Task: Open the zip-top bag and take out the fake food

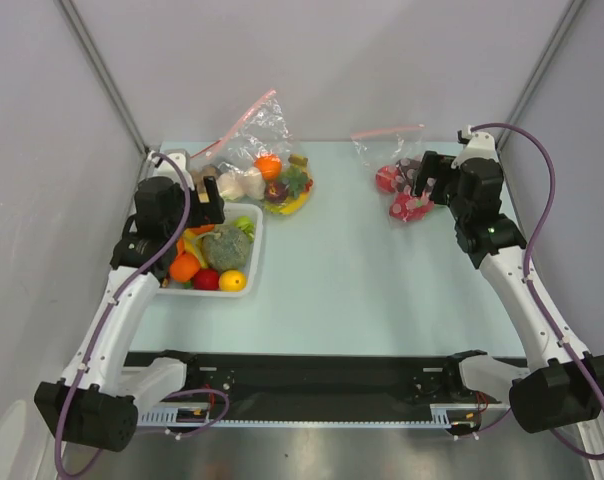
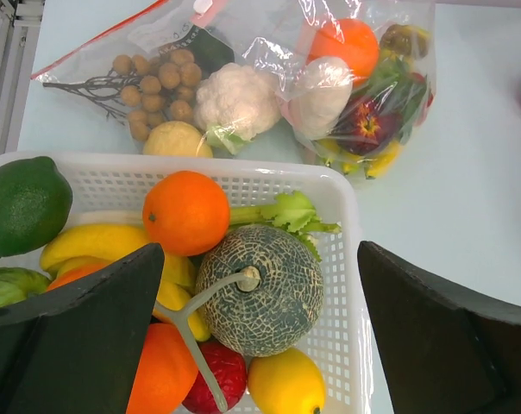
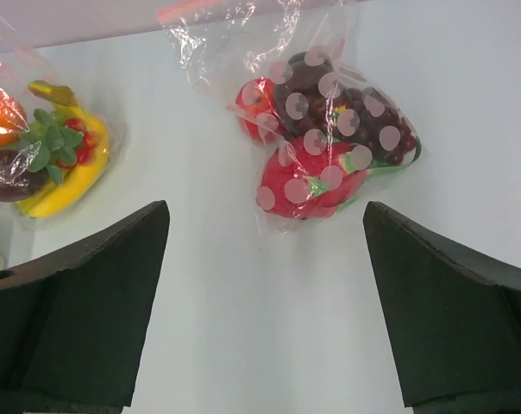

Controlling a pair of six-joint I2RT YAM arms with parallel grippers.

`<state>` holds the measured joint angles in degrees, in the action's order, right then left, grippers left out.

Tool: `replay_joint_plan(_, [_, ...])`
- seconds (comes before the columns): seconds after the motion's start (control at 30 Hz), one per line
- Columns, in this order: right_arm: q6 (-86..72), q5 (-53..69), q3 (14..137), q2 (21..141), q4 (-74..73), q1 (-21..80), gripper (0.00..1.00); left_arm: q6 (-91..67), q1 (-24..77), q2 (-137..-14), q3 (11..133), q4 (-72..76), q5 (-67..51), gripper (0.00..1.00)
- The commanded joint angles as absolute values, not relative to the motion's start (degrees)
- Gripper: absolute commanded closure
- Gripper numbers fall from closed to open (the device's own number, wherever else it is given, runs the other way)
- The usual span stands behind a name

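Note:
The zip-top bag (image 2: 157,82) lies flat on the table just beyond the white basket, its red-orange zip rim (image 2: 97,39) running up to the right. Inside show the fake food: a brown bumpy cluster (image 2: 153,82), a white leafy head (image 2: 236,99), a yellow fruit (image 2: 176,138) and a dark green piece (image 2: 204,47). In the top view the bag (image 1: 230,184) is partly hidden by my left gripper (image 1: 210,200). The left gripper (image 2: 260,259) is open and empty above the basket, short of the bag. My right gripper (image 1: 422,178) is open and empty, far from the bag.
A white basket (image 2: 347,198) of toy fruit, also in the top view (image 1: 254,262), stands at the left. A bag with an orange and a banana (image 2: 364,95) lies against the zip-top bag's right side. A bag of red-purple toys (image 3: 329,138) lies ahead of the right gripper (image 3: 265,259).

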<state>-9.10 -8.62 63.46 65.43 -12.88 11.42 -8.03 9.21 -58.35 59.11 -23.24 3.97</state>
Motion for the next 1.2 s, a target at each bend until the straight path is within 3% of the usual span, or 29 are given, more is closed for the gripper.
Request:
replay_joint_plan(0.0, [-8.26,-9.75,65.22,64.60,-12.66,10.72,0.00,-8.00,8.79,-59.67,62.75,-23.03,5.36,0.00])
replay_joint_plan(0.27, [-8.79,-8.70,64.95,64.95,-12.92,10.28,0.00,-11.68,8.88,-68.10,68.72,-23.90,12.38,0.00])
replay_joint_plan(0.43, [-8.44,-8.35,64.42,64.86,-13.09,9.93,0.00,-13.71,8.62,-83.37,81.61,-23.73,15.99,0.00])
replay_joint_plan(0.6, [-8.44,-7.82,64.16,64.34,-13.53,9.76,0.00,-19.94,3.17,-93.50,87.89,-21.36,10.20,0.00])
replay_joint_plan(0.73, [-7.74,-7.73,63.63,63.63,-13.97,9.41,0.00,-24.16,0.53,-100.97,91.31,-17.50,12.47,0.00])
replay_joint_plan(1.17, [-7.91,-5.36,63.02,63.81,-13.80,8.53,0.00,-22.85,0.26,-127.43,118.55,-33.04,15.38,0.00])
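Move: The zip-top bag of brown berries and a cauliflower lies about 21 cm ahead of the left hand, 6 cm to its left and 24 cm below; its red zip edge is some 9 cm farther out. The melon is almost straight below the hand, in the white bin, whose middle is 8 cm left of the hand. The orange-and-banana bag lies about 20 cm ahead and 11 cm right. From the right hand, the berry bag is roughly 16 cm ahead and 56 cm left. The bag with the red zip is what the left hand reaches for: level and forward off the bin first, then dropping and bearing left on the way out, about 25 cm forward and 13 cm down in all, to hang over the bag. The wrist turns some 25 degrees counter-clockwise and tips downward, fingers staying wide open. ##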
